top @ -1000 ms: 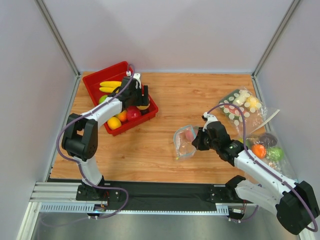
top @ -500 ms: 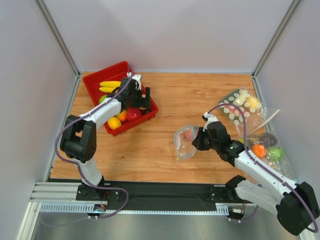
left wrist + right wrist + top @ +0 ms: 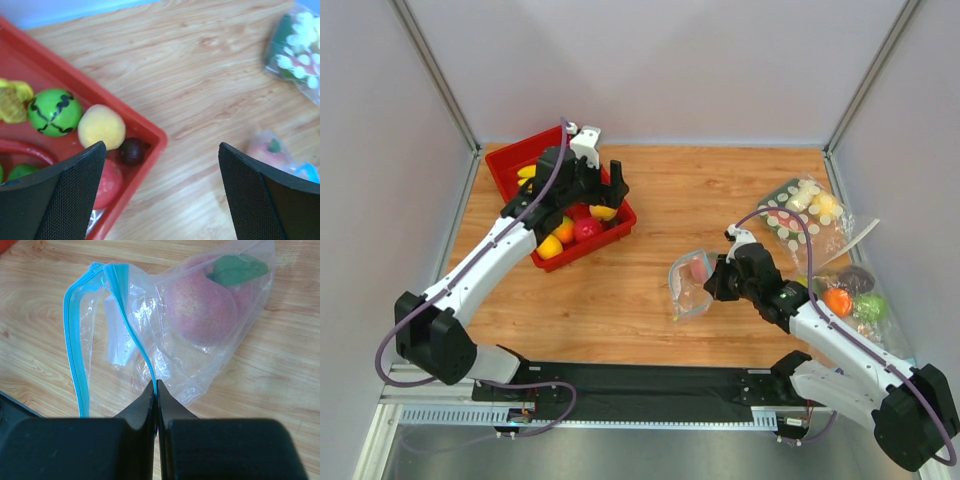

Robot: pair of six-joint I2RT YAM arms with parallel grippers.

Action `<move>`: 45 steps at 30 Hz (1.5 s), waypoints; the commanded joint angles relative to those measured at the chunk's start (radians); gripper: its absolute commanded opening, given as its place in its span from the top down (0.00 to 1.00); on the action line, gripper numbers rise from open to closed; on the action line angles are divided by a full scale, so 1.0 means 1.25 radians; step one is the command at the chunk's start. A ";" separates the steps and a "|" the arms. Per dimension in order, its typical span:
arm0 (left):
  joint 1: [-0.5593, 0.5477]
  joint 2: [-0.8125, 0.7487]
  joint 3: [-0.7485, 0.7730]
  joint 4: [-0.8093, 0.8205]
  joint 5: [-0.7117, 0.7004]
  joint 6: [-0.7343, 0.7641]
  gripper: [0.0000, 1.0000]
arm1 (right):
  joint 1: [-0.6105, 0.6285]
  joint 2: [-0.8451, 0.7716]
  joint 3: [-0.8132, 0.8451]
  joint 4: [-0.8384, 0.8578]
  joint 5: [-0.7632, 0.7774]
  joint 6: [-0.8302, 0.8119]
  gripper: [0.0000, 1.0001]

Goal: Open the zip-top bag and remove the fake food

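The zip-top bag [image 3: 688, 285] lies on the wooden table with its mouth apart; its two blue zip strips [image 3: 75, 340] are spread. My right gripper [image 3: 156, 385] is shut on the nearer strip. A pink-red peach [image 3: 200, 310] sits inside the bag. My left gripper [image 3: 161, 147] is open and empty, hanging above the corner of the red bin [image 3: 150, 125]. A yellow-orange fruit [image 3: 101, 126] and a dark purple fruit [image 3: 131, 151] rest in that bin. From the top, the left gripper [image 3: 610, 185] is over the bin's right corner and the right gripper [image 3: 712, 280] is at the bag's right side.
The red bin [image 3: 535, 145] also holds a green ball [image 3: 54, 111], red and orange fruits and partly hidden bananas [image 3: 527, 172]. A crinkly bag with white discs [image 3: 800, 215] and another bag of produce [image 3: 850, 295] lie at the right. Grey walls enclose the table.
My left gripper has opened fully and risen away from the yellow-orange fruit, which stays in the bin; the left arm has stretched out. The right gripper and bag have not moved.
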 commanded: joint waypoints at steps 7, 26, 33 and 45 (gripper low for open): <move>-0.212 -0.026 -0.001 -0.004 -0.006 0.068 0.08 | -0.001 -0.009 0.011 0.020 -0.006 -0.002 1.00; -0.422 0.080 -0.134 0.161 0.084 -0.113 0.42 | -0.001 -0.017 0.013 0.013 0.000 -0.001 1.00; -0.423 0.191 -0.102 0.213 0.127 -0.145 0.42 | -0.001 -0.023 0.013 0.012 -0.002 0.002 1.00; -0.418 0.313 -0.037 0.187 0.015 -0.149 0.44 | -0.003 -0.054 0.047 -0.052 -0.006 -0.013 1.00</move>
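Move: Over the near-right part of the red tray, the empty left hand has the pink fruit, still in the bag, about 11 cm back, 22 cm to its right and 23 cm below; the bag's open mouth is 16 back, 21 right and 20 below. The peach in the tray lies 5 cm ahead, 2 left and 17 down. From the right hand, shut on the bag's rim, the pink fruit is about 8 cm ahead, 3 left and 6 lower. Swinging away from the tray, the left hand sweeps some 21 cm right and 15 cm back, at first nearly level, then sinks about 17 cm to the bag's open mouth. It turns roughly 30 degrees clockwise and tips its fingers down some 20 degrees more, narrowing them from wide open to a little over half, tips just inside the mouth. The right hand stays put, still pinching the rim. ##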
